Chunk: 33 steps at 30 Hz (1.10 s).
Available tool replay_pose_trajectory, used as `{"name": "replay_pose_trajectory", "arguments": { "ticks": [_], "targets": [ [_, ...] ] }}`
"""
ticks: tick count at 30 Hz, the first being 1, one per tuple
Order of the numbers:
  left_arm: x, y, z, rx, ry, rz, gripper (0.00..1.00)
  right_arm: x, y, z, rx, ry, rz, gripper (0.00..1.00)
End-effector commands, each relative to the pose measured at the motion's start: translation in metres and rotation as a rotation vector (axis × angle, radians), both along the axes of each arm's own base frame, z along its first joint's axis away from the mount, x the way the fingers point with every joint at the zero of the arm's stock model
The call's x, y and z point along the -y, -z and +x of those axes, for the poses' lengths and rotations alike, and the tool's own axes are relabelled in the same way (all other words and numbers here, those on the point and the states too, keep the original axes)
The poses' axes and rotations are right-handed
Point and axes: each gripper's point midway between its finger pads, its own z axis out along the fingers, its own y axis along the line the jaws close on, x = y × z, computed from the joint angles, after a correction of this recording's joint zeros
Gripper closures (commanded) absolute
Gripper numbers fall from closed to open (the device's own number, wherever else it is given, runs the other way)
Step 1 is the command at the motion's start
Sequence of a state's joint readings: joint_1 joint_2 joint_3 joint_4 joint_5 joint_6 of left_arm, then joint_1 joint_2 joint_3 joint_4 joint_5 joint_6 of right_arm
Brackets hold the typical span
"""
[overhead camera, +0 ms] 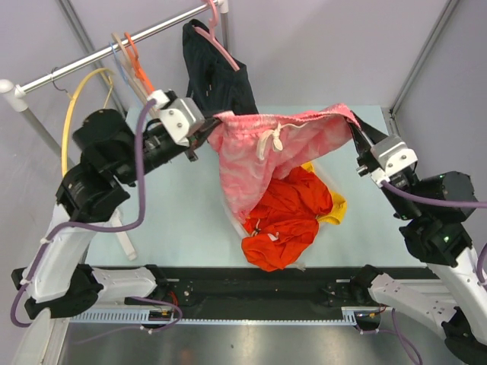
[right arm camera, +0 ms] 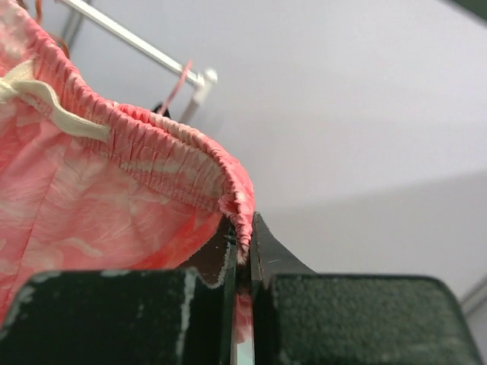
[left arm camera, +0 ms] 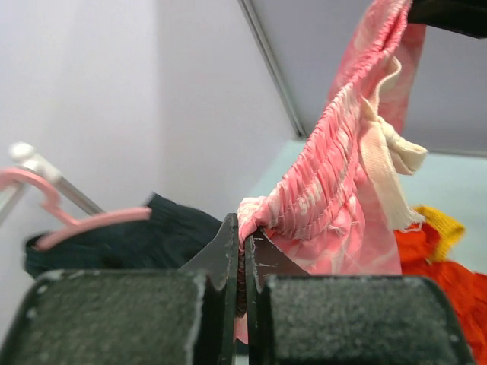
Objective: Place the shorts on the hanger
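The pink shorts (overhead camera: 255, 160) hang in the air above the table, their waistband stretched between both grippers, with the white drawstring (overhead camera: 270, 141) dangling at the middle. My left gripper (overhead camera: 211, 129) is shut on the waistband's left end (left arm camera: 262, 220), the fabric pinched between its tips (left arm camera: 245, 228). My right gripper (overhead camera: 356, 131) is shut on the right end of the waistband (right arm camera: 242, 209), its tips (right arm camera: 243, 228) closed on the gathered elastic. The yellow hanger (overhead camera: 66, 129) hangs from the rail at the far left, behind my left arm and apart from the shorts.
A metal rail (overhead camera: 99, 57) runs across the back left. It carries an orange hanger (overhead camera: 137, 65) and a pink hanger (overhead camera: 221, 42) with a black garment (overhead camera: 217, 80). Below the shorts lie an orange-red garment (overhead camera: 285, 217) and a yellow cloth (overhead camera: 335, 209).
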State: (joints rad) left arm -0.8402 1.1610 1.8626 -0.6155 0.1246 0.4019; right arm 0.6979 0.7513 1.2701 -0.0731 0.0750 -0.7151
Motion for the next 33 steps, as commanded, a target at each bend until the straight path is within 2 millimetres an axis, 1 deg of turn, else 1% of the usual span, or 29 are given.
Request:
{"name": "replay_pose_trajectory", "arguments": {
  "ticks": [1,2,3,4,7,8,9,11,13,14,15,16,17,18,19,20,21,22,23,24,25,26,27,28,29,30,31,32,33],
  "targets": [
    [-0.019,-0.064,-0.006,0.213,-0.043,-0.074,1.00,0.011,-0.087,-0.048,0.285,-0.089,0.080,1.00],
    [-0.025,-0.079,-0.012,0.241,-0.046,-0.098,1.00,0.013,-0.094,-0.050,0.298,-0.086,0.089,1.00],
    [-0.028,-0.087,-0.015,0.269,-0.045,-0.105,1.00,0.014,-0.101,-0.052,0.305,-0.085,0.099,1.00],
    [-0.033,-0.096,-0.019,0.292,-0.045,-0.124,1.00,0.020,-0.117,-0.059,0.329,-0.089,0.122,1.00],
    [-0.040,-0.111,-0.026,0.321,-0.051,-0.160,1.00,0.017,-0.130,-0.063,0.291,-0.122,0.102,1.00],
    [-0.041,-0.113,-0.025,0.331,-0.058,-0.156,1.00,0.017,-0.132,-0.062,0.280,-0.122,0.101,1.00],
    [-0.040,-0.110,-0.023,0.326,-0.063,-0.141,1.00,0.015,-0.132,-0.059,0.266,-0.119,0.094,1.00],
    [-0.037,-0.100,-0.017,0.310,-0.075,-0.112,1.00,0.008,-0.118,-0.047,0.218,-0.106,0.058,1.00],
    [-0.026,-0.075,-0.008,0.262,-0.064,-0.050,1.00,0.002,-0.101,-0.038,0.184,-0.101,0.018,1.00],
    [-0.022,-0.064,-0.004,0.235,-0.062,-0.027,1.00,-0.009,-0.076,-0.026,0.125,-0.104,-0.047,1.00],
    [-0.017,-0.050,0.001,0.205,-0.064,0.004,1.00,-0.013,-0.064,-0.020,0.092,-0.100,-0.071,1.00],
    [-0.011,-0.028,0.012,0.160,-0.079,0.046,1.00,-0.018,-0.044,-0.011,0.036,-0.097,-0.108,1.00],
    [-0.009,-0.013,0.020,0.121,-0.108,0.068,1.00,-0.026,-0.022,0.001,-0.023,-0.089,-0.153,1.00],
    [-0.008,-0.001,0.025,0.093,-0.127,0.083,1.00,-0.029,-0.007,0.007,-0.065,-0.084,-0.185,1.00],
    [0.001,0.028,0.033,0.043,-0.122,0.132,1.00,-0.030,0.006,0.013,-0.111,-0.076,-0.192,1.00],
    [-0.001,0.042,0.039,0.013,-0.153,0.151,1.00,-0.031,0.019,0.019,-0.148,-0.064,-0.206,1.00],
    [0.000,0.051,0.042,0.003,-0.160,0.160,1.00,-0.031,0.041,0.030,-0.192,-0.042,-0.243,1.00],
    [0.005,0.075,0.047,-0.029,-0.164,0.201,1.00,-0.029,0.049,0.035,-0.206,-0.032,-0.246,1.00],
    [0.006,0.085,0.051,-0.037,-0.175,0.215,1.00,-0.031,0.057,0.038,-0.218,-0.052,-0.260,1.00],
    [0.006,0.086,0.057,-0.029,-0.202,0.210,1.00,-0.022,0.064,0.048,-0.233,-0.029,-0.267,1.00],
    [0.007,0.101,0.062,-0.039,-0.214,0.239,1.00,-0.026,0.064,0.049,-0.231,-0.074,-0.260,1.00],
    [0.008,0.104,0.064,-0.026,-0.217,0.250,1.00,-0.024,0.067,0.050,-0.238,-0.088,-0.264,1.00],
    [0.010,0.111,0.064,-0.032,-0.205,0.264,1.00,-0.026,0.079,0.052,-0.263,-0.113,-0.293,1.00],
    [0.012,0.130,0.060,-0.055,-0.181,0.297,1.00,-0.026,0.103,0.051,-0.326,-0.162,-0.346,1.00],
    [0.014,0.145,0.055,-0.076,-0.147,0.326,1.00,-0.027,0.122,0.050,-0.371,-0.191,-0.383,1.00],
    [0.022,0.161,0.043,-0.098,-0.062,0.343,1.00,-0.029,0.146,0.048,-0.423,-0.226,-0.428,1.00],
    [0.021,0.192,0.034,-0.133,-0.025,0.385,1.00,-0.032,0.190,0.037,-0.511,-0.297,-0.525,1.00],
    [0.023,0.209,0.029,-0.155,0.005,0.404,1.00,-0.033,0.212,0.031,-0.563,-0.331,-0.553,1.00],
    [0.024,0.222,0.026,-0.174,0.018,0.412,1.00,-0.034,0.229,0.026,-0.600,-0.357,-0.571,0.98]
  ]
}}
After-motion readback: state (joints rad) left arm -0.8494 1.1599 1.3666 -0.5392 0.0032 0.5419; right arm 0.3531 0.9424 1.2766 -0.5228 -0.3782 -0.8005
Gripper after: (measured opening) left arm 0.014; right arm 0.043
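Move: Both closed grippers already hold the pink shorts by the two ends of the waistband, with the cloth hanging between them. The red clothes under the shorts lie about 37 cm below both hands and 3 cm back, some 18 cm to the left hand's right and 14 cm to the right hand's left. The yellow cloth is about 7 cm ahead of the right hand, 3 cm left and 36 cm below. The black shorts hang about 16 cm straight ahead of the left hand and 10 cm lower. Both hands flick the pink shorts by the waistband, first rising together (left about 8 cm, right about 11 cm) while drawing back a few centimetres, then reversing to whip down roughly 27 cm and forward some 7 to 11 cm towards the red clothes. Both grippers stay shut on the waistband ends, and the fingers dip as they come down, by about 25 degrees on the left and some 35 on the right. ##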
